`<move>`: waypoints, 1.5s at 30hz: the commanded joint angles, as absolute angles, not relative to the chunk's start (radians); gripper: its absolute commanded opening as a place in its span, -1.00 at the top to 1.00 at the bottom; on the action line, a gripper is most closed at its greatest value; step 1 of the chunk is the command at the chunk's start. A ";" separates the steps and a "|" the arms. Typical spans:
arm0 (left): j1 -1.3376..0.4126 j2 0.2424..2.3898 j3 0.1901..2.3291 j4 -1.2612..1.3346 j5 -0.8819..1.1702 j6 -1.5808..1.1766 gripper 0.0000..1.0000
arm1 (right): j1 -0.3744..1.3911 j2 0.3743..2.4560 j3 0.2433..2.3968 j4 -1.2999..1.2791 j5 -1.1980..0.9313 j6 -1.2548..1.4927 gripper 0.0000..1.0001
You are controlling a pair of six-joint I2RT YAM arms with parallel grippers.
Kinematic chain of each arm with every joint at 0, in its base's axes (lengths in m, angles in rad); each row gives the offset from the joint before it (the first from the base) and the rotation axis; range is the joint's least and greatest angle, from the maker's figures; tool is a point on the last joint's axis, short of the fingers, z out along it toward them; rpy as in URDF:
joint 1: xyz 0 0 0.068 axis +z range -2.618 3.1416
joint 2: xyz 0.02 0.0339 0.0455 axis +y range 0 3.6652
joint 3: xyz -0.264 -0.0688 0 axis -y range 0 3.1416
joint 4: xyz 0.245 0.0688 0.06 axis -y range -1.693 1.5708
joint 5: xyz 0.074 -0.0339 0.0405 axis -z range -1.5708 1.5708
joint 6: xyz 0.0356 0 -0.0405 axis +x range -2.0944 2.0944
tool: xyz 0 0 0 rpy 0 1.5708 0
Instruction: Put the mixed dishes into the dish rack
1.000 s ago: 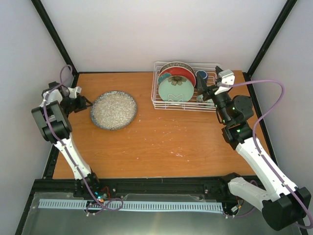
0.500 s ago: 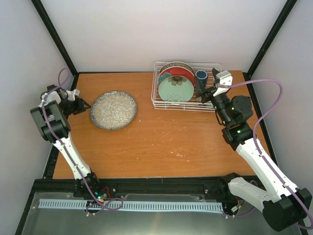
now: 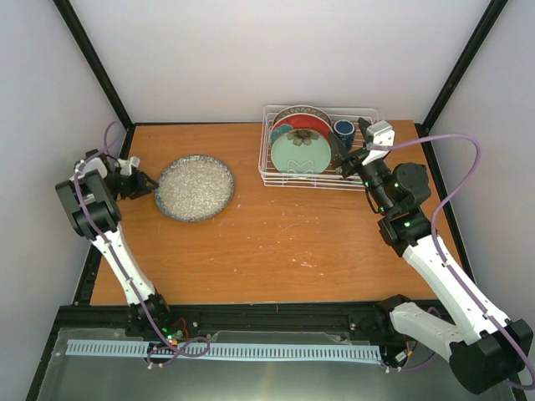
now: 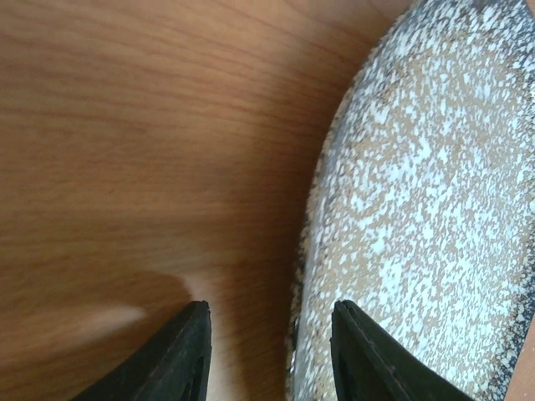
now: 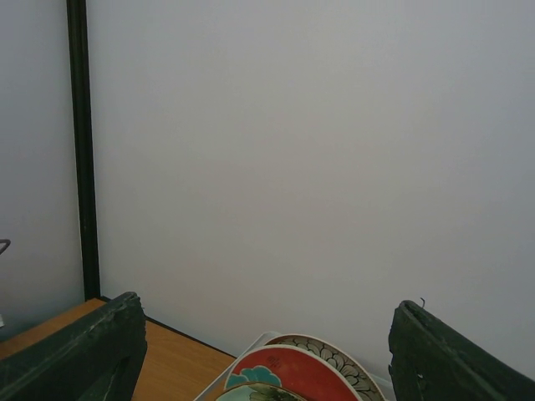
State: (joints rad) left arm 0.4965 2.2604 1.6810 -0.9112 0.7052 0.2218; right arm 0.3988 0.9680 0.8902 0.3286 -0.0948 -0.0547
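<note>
The large speckled grey plate [image 3: 194, 187] lies flat on the table at the left. My left gripper [image 3: 150, 184] is at its left rim. In the left wrist view the left gripper [image 4: 267, 313] is open and straddles the speckled plate's [image 4: 426, 192] rim, one finger over the table and one over the plate, with a gap on both sides. The white dish rack [image 3: 266, 175] at the back holds the petal-patterned plate [image 3: 303, 111], the red-rimmed plate [image 3: 306, 125] and the pale green plate [image 3: 301, 154] on edge, plus a dark blue mug [image 3: 343, 129]. My right gripper [image 3: 353, 146] hangs open and holds nothing at the rack's right end.
The right wrist view looks over the rack at the white back wall, past the right gripper [image 5: 263, 326], the petal-patterned plate [image 5: 334, 355] and the red-rimmed plate [image 5: 284, 372]. Black frame posts stand at the table's back corners. Walls close in on both sides.
My left gripper has come down onto the speckled plate's rim and its jaws have narrowed. The right gripper has shifted slightly left beside the rack.
</note>
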 commanded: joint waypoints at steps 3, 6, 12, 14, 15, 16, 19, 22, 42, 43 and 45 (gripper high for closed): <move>0.433 2.336 1.718 -0.912 0.715 0.228 0.19 | 0.409 0.975 0.903 0.326 -0.109 -0.039 -0.57; 0.409 2.348 1.718 -0.915 0.723 0.235 0.23 | 0.410 0.976 0.904 0.326 -0.107 -0.040 -0.57; 0.404 2.362 1.715 -0.917 0.755 0.244 0.82 | 0.412 0.986 0.905 0.328 -0.122 -0.032 -0.57; 0.405 2.367 1.715 -0.921 0.773 0.252 0.98 | 0.414 0.990 0.903 0.327 -0.126 -0.030 -0.58; 0.405 2.368 1.714 -0.922 0.791 0.260 0.99 | 0.415 0.992 0.903 0.325 -0.128 -0.029 -0.58; 0.404 2.372 1.714 -0.922 0.804 0.263 0.99 | 0.416 0.993 0.902 0.326 -0.129 -0.028 -0.58; 0.404 2.369 1.706 -0.906 0.844 0.277 0.99 | 0.418 0.999 0.902 0.327 -0.140 -0.020 -0.58; 0.403 2.352 1.691 -0.867 0.856 0.269 0.99 | 0.420 1.011 0.902 0.330 -0.155 -0.011 -0.58; 0.391 1.954 1.283 -0.239 1.055 0.104 0.99 | 0.504 1.217 0.961 0.362 -0.219 0.019 -0.57; 0.392 1.933 1.266 -0.213 1.069 0.098 0.99 | 0.510 1.232 0.965 0.362 -0.220 0.017 -0.57; 0.391 1.893 1.230 -0.141 1.092 0.083 0.99 | 0.517 1.257 0.976 0.361 -0.225 0.015 -0.57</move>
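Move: The speckled plate lies with its near rim just beside the left gripper, its middle about 16 cm to the right, level fore and aft. The rack stands some 62 cm right and 14 cm farther out; the green plate in it is about 55 cm right, 12 cm ahead. From the right hand, high up, the speckled plate is roughly 50 cm left, 10 cm ahead and 42 cm below; the green plate is 24 cm ahead, 10 cm left. Slide the half-open left gripper right and slightly forward, low over the table, about 4 cm onto the speckled plate's left rim, and pinch the rim shut. Ease on rightward another 4 cm, then raise the rim some 6 cm as the fingers tip up by about 20 degrees. Swing the open right hand left and down towards this plate, slightly forward too, quickening and turning counter-clockwise. ##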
